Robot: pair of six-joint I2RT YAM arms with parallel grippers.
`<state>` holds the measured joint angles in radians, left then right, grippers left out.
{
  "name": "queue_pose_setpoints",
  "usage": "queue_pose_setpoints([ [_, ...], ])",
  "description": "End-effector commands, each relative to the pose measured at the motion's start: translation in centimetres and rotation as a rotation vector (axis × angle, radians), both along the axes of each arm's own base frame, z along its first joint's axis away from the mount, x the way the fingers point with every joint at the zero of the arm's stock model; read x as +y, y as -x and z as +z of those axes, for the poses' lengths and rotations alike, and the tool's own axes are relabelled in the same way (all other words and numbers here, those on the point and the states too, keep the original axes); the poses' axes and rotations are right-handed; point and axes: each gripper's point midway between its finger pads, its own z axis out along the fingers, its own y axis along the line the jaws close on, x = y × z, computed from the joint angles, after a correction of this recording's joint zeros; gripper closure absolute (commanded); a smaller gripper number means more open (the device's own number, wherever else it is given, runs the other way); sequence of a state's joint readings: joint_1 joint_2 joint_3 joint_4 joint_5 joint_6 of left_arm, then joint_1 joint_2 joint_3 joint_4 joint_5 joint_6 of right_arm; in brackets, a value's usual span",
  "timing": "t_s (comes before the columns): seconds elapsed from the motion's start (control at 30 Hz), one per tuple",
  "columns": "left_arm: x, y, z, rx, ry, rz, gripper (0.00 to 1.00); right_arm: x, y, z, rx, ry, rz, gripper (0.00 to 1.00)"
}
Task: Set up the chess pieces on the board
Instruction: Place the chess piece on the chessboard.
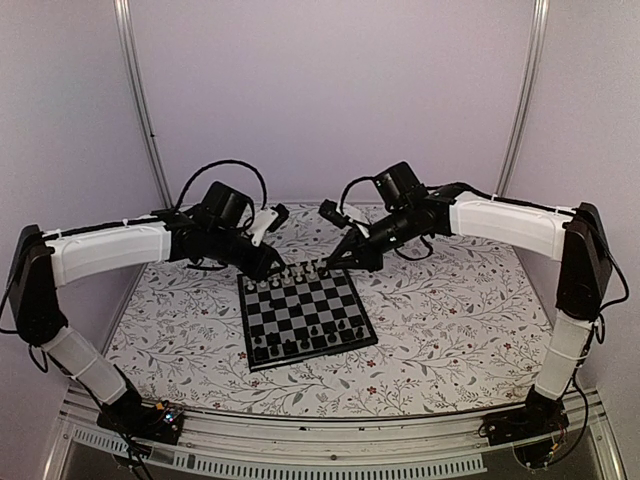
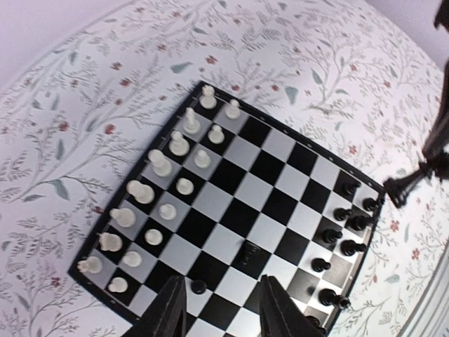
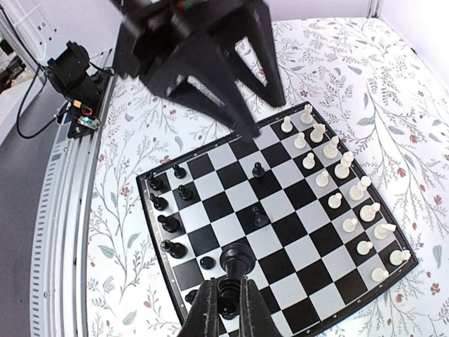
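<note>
The board (image 1: 247,330) lies mid-table on the floral cloth. White chess pieces (image 1: 285,275) fill its two far rows and black ones (image 1: 310,340) stand along the near side. My left gripper (image 2: 220,278) hovers open over the board's far left part, empty. A black pawn (image 2: 199,286) stands just inside its left finger. Another black piece (image 2: 245,253) is on a dark square beyond the fingertips. My right gripper (image 3: 228,279) is shut on a black piece (image 3: 237,260), held above the board with its round base away from the camera. It also shows as the dark piece (image 2: 407,184) at the board's edge.
The floral tabletop (image 1: 450,300) surrounds the board. A metal rail (image 3: 70,182) runs along the near edge, with an arm base and cables (image 3: 74,77) on it. My left gripper's dark fingers (image 3: 242,119) hang over the board's far corner in the right wrist view. Walls close in the back and sides.
</note>
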<state>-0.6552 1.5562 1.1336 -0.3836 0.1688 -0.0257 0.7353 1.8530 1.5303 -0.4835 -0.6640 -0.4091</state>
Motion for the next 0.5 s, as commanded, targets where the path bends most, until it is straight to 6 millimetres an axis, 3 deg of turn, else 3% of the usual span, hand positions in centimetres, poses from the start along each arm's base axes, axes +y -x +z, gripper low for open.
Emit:
queue_pose_setpoints([
  [0.0,3.7,-3.5,7.6,-0.253,-0.048,0.196,0.60,-0.9,2.4,-1.0,-0.094,0.134,0.068,0.97],
  [0.1,5.6,-4.7,12.4,-0.406,-0.043,0.290,0.47,-0.8,3.9,-2.3,-0.109,0.205,0.123,0.97],
  [0.13,6.4,-5.1,13.9,-0.464,-0.045,0.338,0.38,-0.7,4.4,-2.7,-0.112,0.222,0.140,0.97],
  [0.17,7.5,-5.8,15.2,-0.527,-0.049,0.410,0.10,-0.6,4.9,-3.2,-0.118,0.242,0.158,0.97],
  [0.2,9.1,-6.5,16.3,-0.590,-0.057,0.512,0.02,-0.4,5.4,-3.6,-0.123,0.259,0.173,0.97],
  [0.23,10.4,-7.0,16.9,-0.626,-0.062,0.602,0.01,-0.2,5.8,-4.3,-0.124,0.281,0.190,0.97],
  [0.33,12.0,-8.2,16.0,-0.639,-0.087,0.697,0.01,0.7,6.8,-5.8,-0.130,0.329,0.225,0.96],
  [0.43,10.8,-8.2,13.3,-0.531,-0.030,0.580,0.02,1.3,7.5,-7.2,-0.108,0.367,0.250,0.96],
  [0.47,10.4,-7.8,12.1,-0.512,-0.029,0.522,0.07,1.4,7.7,-7.5,-0.102,0.377,0.257,0.96],
])
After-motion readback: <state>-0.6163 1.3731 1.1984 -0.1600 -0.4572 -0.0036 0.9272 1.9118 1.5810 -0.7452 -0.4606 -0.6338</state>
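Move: The right hand already holds a black chess piece. Its empty back-row square lies about 9 cm back, 3 cm left and 14 cm down. Black pieces flank that square about 3 cm to its left and right, roughly level with it, and a black pawn stands 3 cm farther out. From the empty left hand the same square is some 12 cm back, 7 cm right and 10 cm down. Keep the right fingers shut on the black piece and carry it back about 7 cm and down 5 or 6 cm towards the gap in the near row, steepening the fingers some 15 degrees. Meanwhile bring the empty left gripper up about 16 cm, left and forward, away from the board, opening it wide as it tips up and swings counter-clockwise. ##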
